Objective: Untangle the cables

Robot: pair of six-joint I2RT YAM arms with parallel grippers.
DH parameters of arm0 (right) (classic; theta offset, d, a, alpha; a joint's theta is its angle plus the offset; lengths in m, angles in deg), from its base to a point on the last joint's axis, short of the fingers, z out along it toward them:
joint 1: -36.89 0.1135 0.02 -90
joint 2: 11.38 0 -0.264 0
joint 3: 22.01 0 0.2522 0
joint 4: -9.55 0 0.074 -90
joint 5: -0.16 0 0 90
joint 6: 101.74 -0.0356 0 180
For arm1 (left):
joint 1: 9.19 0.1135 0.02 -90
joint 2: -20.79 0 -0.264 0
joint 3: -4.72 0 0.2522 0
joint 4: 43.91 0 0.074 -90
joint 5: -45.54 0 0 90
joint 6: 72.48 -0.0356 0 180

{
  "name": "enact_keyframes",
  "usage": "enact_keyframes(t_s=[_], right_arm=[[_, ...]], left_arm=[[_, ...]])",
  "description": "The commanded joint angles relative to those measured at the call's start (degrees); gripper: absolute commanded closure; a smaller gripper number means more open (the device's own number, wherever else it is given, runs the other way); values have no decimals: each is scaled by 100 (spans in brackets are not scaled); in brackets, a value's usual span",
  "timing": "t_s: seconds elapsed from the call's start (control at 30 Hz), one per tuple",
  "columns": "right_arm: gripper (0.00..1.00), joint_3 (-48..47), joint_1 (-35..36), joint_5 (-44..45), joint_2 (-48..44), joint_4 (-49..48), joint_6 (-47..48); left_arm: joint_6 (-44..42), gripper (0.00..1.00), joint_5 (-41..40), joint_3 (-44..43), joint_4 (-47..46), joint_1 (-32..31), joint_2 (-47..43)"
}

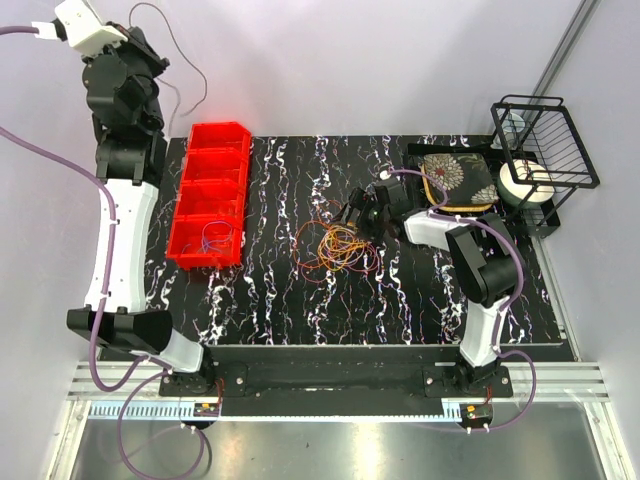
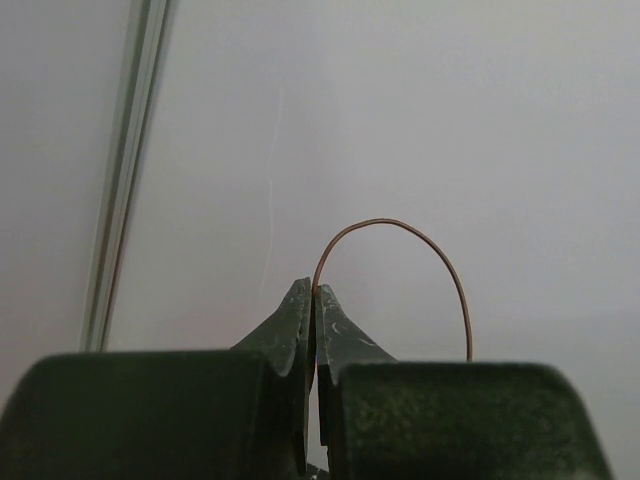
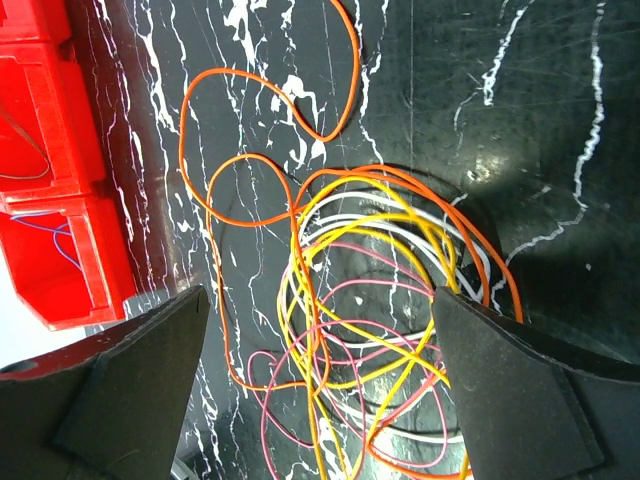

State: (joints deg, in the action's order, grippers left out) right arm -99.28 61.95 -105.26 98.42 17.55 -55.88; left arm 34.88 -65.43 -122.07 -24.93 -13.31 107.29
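The cables (image 1: 338, 248) lie in a tangle of orange, yellow, pink and white loops on the black marbled table (image 1: 300, 310). My right gripper (image 1: 356, 213) hangs open just above the tangle's right side. In the right wrist view the tangle (image 3: 385, 335) lies between and below the spread fingers of the right gripper (image 3: 320, 295). One orange loop (image 3: 265, 80) trails out toward the bin. My left gripper (image 1: 133, 42) is raised high at the far left, shut on a thin brown cable (image 1: 190, 60) that loops free in the air. The left wrist view shows the left gripper (image 2: 315, 293) with its jaws pinching that cable (image 2: 400, 226).
A red bin (image 1: 212, 150) with several compartments stands left of the tangle; its nearest compartment holds a thin blue cable (image 1: 213, 238). A floral box (image 1: 457, 178), a white roll (image 1: 527, 185) and a black wire basket (image 1: 545, 150) are at the back right.
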Motion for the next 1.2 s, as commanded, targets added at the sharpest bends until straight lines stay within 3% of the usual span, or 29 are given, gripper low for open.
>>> enact_keyframes(t_s=[0.0, 0.37, 0.6, 0.87, 1.17], right_arm=[[0, -250, -10, -224, 191, -75, 28], [0, -338, -1, -348, 332, -48, 19], [0, -356, -1, -400, 358, -48, 2], [0, -373, -1, -471, 402, -57, -16], [0, -399, -1, -515, 411, -57, -33]], left_arm=[[-286, 100, -328, 220, -671, 52, -362], [-673, 100, -829, 958, -846, 131, -642], [-603, 100, -1102, 2397, -1154, 131, -1144], [-50, 100, -1058, 3594, -1189, 131, -1241], [846, 100, -339, 3964, -785, 131, -916]])
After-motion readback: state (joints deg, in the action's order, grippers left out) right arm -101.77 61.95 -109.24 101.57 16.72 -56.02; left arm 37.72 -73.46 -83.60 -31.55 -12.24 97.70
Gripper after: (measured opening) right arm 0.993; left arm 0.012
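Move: The row of red bins, over which the held cable is being brought, has its middle almost straight under the left hand: about 56 cm below, 3 cm to its right and level with it fore and aft. The blue cable in the nearest bin lies some 12 cm back and 3 cm right; the farthest bin is roughly 14 cm ahead and 4 cm right. From the right hand the row's middle is about 31 cm left, 3 cm ahead and slightly lower. The thin brown cable, still pinched in the left hand's shut fingers, is brought down about 21 cm towards the red bins. The hand first eases some 4 cm left with hardly any drop, turning about 10 degrees counter-clockwise, then sinks fast and straight while the wrist tips the fingers some 20 degrees downward. ##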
